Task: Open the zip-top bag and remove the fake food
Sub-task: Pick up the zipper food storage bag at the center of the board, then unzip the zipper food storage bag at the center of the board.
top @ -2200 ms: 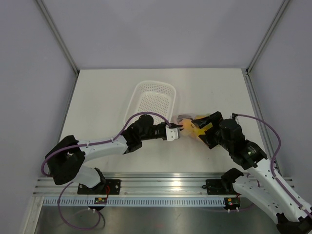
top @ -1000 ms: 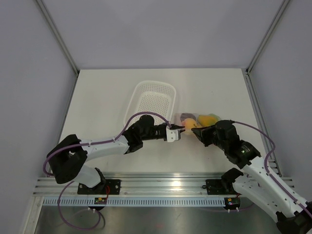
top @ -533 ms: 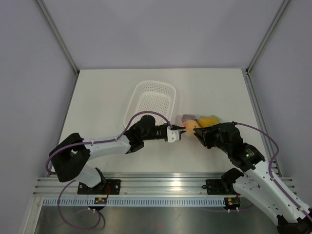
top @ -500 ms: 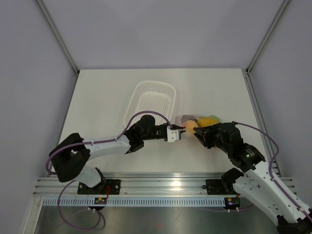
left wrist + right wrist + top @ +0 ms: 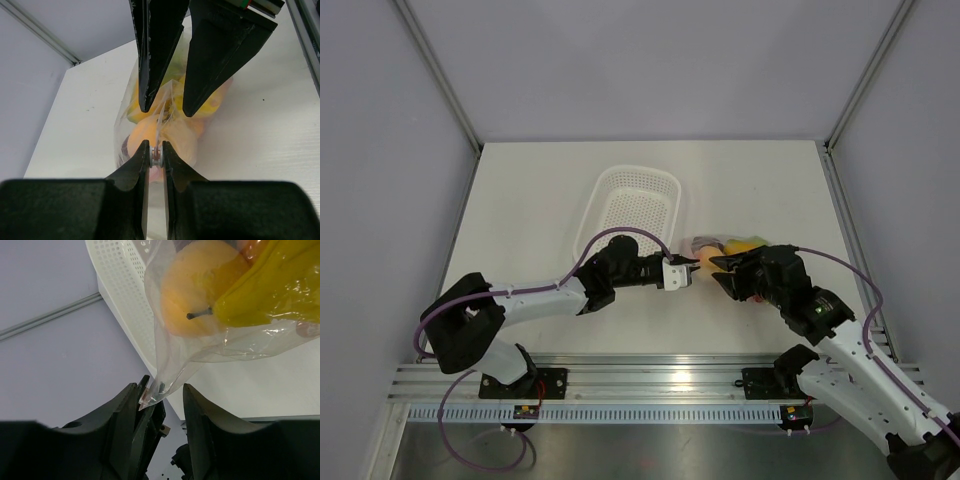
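Note:
The clear zip-top bag (image 5: 732, 250) lies right of the basket, holding an orange (image 5: 200, 295), a yellow piece (image 5: 272, 287) and other fake food. My left gripper (image 5: 691, 268) is at the bag's left end, shut on the small white zip slider (image 5: 156, 155) of the pinkish zip strip. My right gripper (image 5: 720, 273) faces it from the right. Its jaws are open and straddle the bag's pulled-out corner (image 5: 159, 386), right beside the left fingertips. In the left wrist view, the right fingers (image 5: 150, 70) hang over the bag (image 5: 172, 132).
The white perforated basket (image 5: 638, 205) stands just left of the bag, close behind the left gripper; it also shows in the right wrist view (image 5: 122, 282). Grey walls enclose the white table (image 5: 540, 190).
My right gripper barely moved, but closed its jaws from wide open to part open at the bag's corner by the left fingertips. The left gripper has stayed at the zip end.

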{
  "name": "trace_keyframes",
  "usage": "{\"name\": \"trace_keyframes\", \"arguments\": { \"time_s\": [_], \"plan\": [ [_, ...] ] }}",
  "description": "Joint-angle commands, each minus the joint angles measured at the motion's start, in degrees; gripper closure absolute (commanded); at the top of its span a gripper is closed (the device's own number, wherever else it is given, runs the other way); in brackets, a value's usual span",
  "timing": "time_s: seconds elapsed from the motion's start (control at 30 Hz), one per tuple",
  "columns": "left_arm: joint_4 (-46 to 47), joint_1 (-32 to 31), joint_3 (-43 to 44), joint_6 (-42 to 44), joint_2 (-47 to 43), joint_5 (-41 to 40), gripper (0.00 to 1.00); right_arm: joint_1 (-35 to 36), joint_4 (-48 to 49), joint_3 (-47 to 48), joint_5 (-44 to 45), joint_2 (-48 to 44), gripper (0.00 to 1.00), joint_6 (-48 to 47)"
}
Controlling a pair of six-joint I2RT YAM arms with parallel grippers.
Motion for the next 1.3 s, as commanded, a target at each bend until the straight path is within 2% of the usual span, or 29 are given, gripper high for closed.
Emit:
{"name": "trace_keyframes", "arguments": {
  "time_s": [0.0,0.2,0.33,0.67,0.9,0.93,1.13,1.27],
  "plan": [
    [3.2,-0.4,1.3,0.5,-0.2,-0.5,0.96,0.3,2.9,1.3,-0.6,0.4,0.51,1.7],
    [3.1,-0.6,1.4,0.8,-0.1,-0.8,0.96,0.3,3.3,2.4,-1.0,3.2,0.54,1.4],
    [2.8,-0.7,1.4,0.9,-0.1,-0.8,0.96,0.3,3.8,2.1,-0.3,3.2,0.62,1.9],
    [2.3,-0.9,1.6,1.6,0.2,-1.5,0.96,0.6,5.8,2.9,-2.3,6.1,0.61,1.8],
    [1.1,-1.2,2.3,2.4,1.2,-2.5,0.96,1.1,6.9,3.1,-2.7,6.5,0.73,2.3],
    [1.0,-1.2,2.5,2.7,1.2,-2.6,0.96,1.1,7.0,3.2,-2.7,6.8,0.79,2.3],
    [0.8,-1.3,2.8,3.0,1.9,-3.2,0.96,1.7,7.6,3.4,-3.1,6.6,1.00,2.0],
    [0.9,-1.3,2.7,3.1,2.3,-3.9,0.96,1.8,7.7,3.2,-3.1,5.4,1.00,2.0]
  ]
}}
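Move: The free strip of the zipper food storage bag's rim that the right fingers go for lies about 1 cm ahead, 2 cm left and 1 cm below the right hand, and some 2 cm to the right of the left hand, which still holds the rim. Inside the bag, the orange fruit is roughly 6 cm ahead of the right hand and 2 cm left, the yellow pepper 8 cm ahead and 5 cm right, both about 8 cm below. The right hand eases about 2 cm left, slightly forward and down, pinching the bag's rim beside the left fingers' hold. ##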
